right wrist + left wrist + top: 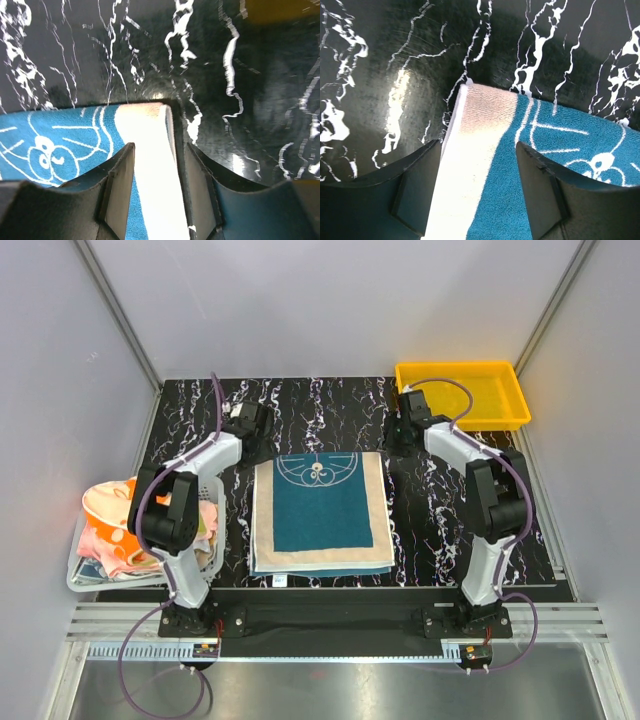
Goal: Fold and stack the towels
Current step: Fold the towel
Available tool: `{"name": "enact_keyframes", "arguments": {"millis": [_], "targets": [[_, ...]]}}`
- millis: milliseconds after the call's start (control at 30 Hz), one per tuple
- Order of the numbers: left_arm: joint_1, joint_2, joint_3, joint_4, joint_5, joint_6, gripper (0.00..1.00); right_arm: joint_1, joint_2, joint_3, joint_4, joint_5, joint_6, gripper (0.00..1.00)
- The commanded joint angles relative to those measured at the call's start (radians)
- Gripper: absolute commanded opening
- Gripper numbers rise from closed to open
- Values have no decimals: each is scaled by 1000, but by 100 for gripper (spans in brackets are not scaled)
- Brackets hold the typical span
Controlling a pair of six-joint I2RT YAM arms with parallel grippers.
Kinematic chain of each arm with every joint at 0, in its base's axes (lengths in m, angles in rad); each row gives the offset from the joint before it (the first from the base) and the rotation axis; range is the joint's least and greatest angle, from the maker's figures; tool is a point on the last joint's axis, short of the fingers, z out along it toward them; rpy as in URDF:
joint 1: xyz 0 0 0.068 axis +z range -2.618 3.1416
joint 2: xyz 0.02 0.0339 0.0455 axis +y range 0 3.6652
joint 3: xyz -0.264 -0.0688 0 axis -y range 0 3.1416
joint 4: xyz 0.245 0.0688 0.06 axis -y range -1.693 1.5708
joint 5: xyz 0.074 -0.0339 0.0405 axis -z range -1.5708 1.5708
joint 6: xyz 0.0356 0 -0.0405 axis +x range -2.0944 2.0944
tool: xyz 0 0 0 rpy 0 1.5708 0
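A teal towel (320,515) with a cream border and a white cartoon face lies flat in the middle of the black marble table, thin layers showing along its near edge. My left gripper (251,426) hangs over its far left corner. In the left wrist view that gripper (477,187) is open, and the towel's cream edge (470,165) lies flat between the fingers. My right gripper (404,432) is at the far right corner. It (159,187) is open too, astride the cream border (150,165), one finger over the teal and one over bare table.
At the table's left edge a white mesh basket (84,580) holds more crumpled towels (108,512), orange-and-cream and pink. A yellow plastic tray (462,410) sits at the far right corner. Grey walls close in the sides and back.
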Motion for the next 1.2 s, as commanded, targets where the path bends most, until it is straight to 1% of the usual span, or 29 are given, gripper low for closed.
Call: {"name": "enact_keyframes", "arguments": {"millis": [0, 33, 267, 300, 333, 500, 633, 833, 900, 967, 1000, 1033, 1067, 1100, 1133, 1167], "targets": [[-7, 42, 41, -20, -42, -16, 65, 31, 58, 51, -20, -11, -38, 52], [-7, 56, 50, -39, -70, -21, 65, 31, 74, 71, -39, -5, -32, 52], [-7, 171, 139, -96, -107, -12, 65, 31, 206, 183, -116, 40, -44, 51], [-8, 185, 150, -98, -118, -10, 64, 31, 214, 206, -134, 41, -45, 51], [-8, 192, 158, -99, -122, -7, 64, 31, 221, 220, -146, 76, -51, 51], [-7, 223, 201, -102, -154, 4, 65, 31, 250, 260, -160, 77, -64, 51], [-7, 243, 207, -84, -130, 14, 63, 31, 272, 264, -146, 55, -59, 45], [-7, 260, 190, -52, -108, 13, 59, 30, 286, 264, -134, 49, -61, 41], [-7, 263, 190, -47, -113, 13, 57, 31, 289, 269, -129, 18, -61, 36], [-5, 263, 188, -37, -107, 16, 55, 31, 295, 275, -134, 17, -61, 28], [-7, 264, 190, -30, -107, 20, 54, 31, 296, 281, -139, 20, -61, 21], [-5, 266, 196, -33, -107, 22, 53, 30, 299, 286, -142, 21, -62, 18], [-7, 267, 199, -35, -102, 24, 49, 31, 299, 289, -145, 21, -67, 16], [-5, 267, 202, -26, -102, 31, 48, 31, 298, 291, -143, 20, -68, 11], [-7, 269, 202, -21, -101, 34, 47, 30, 293, 292, -145, 24, -70, 8], [-7, 264, 202, -11, -92, 37, 41, 31, 290, 297, -151, 29, -71, 5]]}}
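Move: The folded towel's far left corner lies roughly 4 cm ahead of the left gripper, 1 cm to its left and 5 cm below; the laundry basket's middle is about 18 cm back and 26 cm left. The towel's far right corner is about 3 cm ahead of the right gripper, 2 cm to its left and 6 cm below. From that gripper the yellow bin's middle sits some 14 cm ahead and 17 cm right. Drop both open grippers about 5 cm onto the towel's two far corners, fingertips tipping slightly back, then ease each some 2 cm forward while staying low. Shut the right fingers almost fully to pinch its corner; narrow the left ones only part way, one finger either side of the towel's left edge, just short of the corner. ##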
